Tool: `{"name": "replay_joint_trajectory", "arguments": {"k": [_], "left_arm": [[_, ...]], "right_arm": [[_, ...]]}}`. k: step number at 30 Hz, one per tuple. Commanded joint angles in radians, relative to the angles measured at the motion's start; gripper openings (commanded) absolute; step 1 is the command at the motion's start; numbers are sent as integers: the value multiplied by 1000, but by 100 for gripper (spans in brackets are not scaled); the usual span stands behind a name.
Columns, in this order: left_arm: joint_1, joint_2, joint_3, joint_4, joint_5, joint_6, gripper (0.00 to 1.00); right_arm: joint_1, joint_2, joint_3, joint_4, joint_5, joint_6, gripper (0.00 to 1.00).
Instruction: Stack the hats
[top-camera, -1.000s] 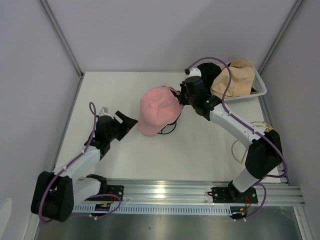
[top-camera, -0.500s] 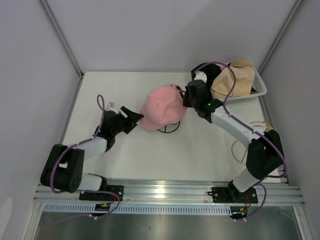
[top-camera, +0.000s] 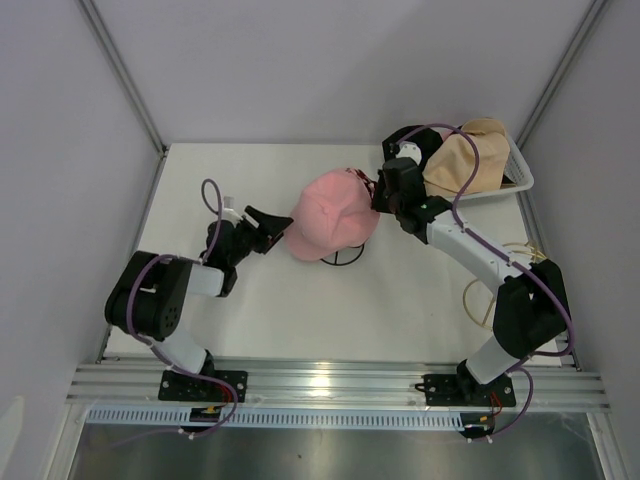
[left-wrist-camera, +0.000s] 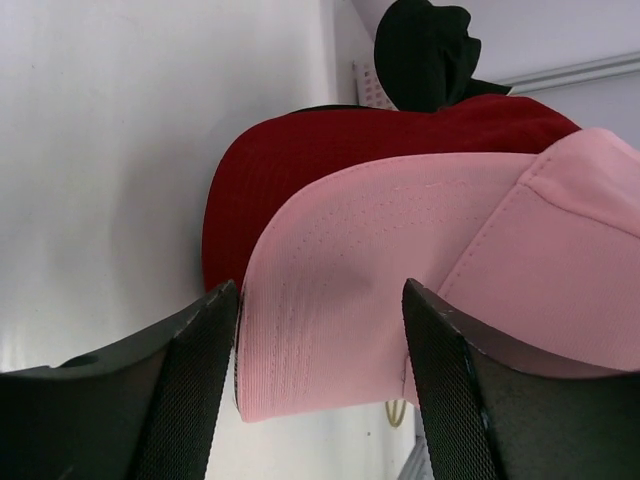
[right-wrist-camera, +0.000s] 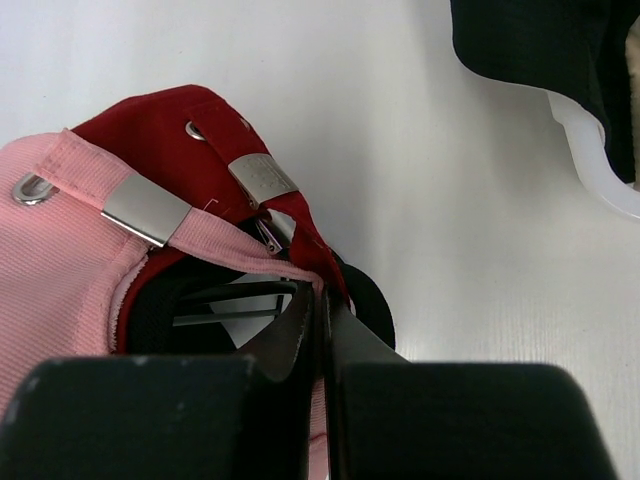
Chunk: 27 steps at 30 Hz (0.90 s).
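A pink baseball cap (top-camera: 335, 212) lies over a red cap (left-wrist-camera: 330, 150) on a black wire stand (top-camera: 340, 258) at mid-table. My right gripper (top-camera: 381, 196) is shut on the pink cap's back strap (right-wrist-camera: 215, 240), just beside the red cap's strap (right-wrist-camera: 250, 170). My left gripper (top-camera: 276, 222) stands open with the pink brim (left-wrist-camera: 340, 290) between its fingers (left-wrist-camera: 185, 390), and no grip shows. A tan bucket hat (top-camera: 465, 160) and a black hat (top-camera: 420, 140) sit in the basket at the back right.
The white mesh basket (top-camera: 521, 178) stands at the back right corner. A yellow cord loop (top-camera: 478, 297) lies by the right arm's base. Walls close the table's left, back and right sides.
My left arm has swung right until its jaws straddle the pink brim, and they have narrowed somewhat. My right gripper has drawn the pink cap a little right and back over the stand.
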Motion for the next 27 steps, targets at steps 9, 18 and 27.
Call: {"name": "replay_joint_trajectory", "arguments": {"k": [9,18,27], "left_arm": [[-7,102,20,236,67,-62,68],[-47,162,43,245,39,-110,1],[-117,19,305,-641,-337,129,1]], "right_arm": [[-15,44,-11,-83,27,17,0],[-15,64,-2,-90,15,23,0],[-20,60,-19,-93,35,20,0]]}}
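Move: The rim of the pink hat's brim is between my open left fingertips, about 1 cm to the right; the pink crown's middle is some 9 cm right and 3 cm ahead, with the red hat about 4 cm lower beneath it. From my right hand, which already pinches the straps, the pink crown is roughly 11 cm left and 4 cm back. The black hat in the bin is about 8 cm right, 11 cm ahead and 8 cm lower. I ease my left hand a little right along the pink brim, shut its fingers to pinch the brim, then draw the brim about 4 cm forward while the wrist rolls and turns some 10 degrees counter-clockwise. My right hand keeps its pinch on the straps at the back, going about 2 cm right and slightly down. ##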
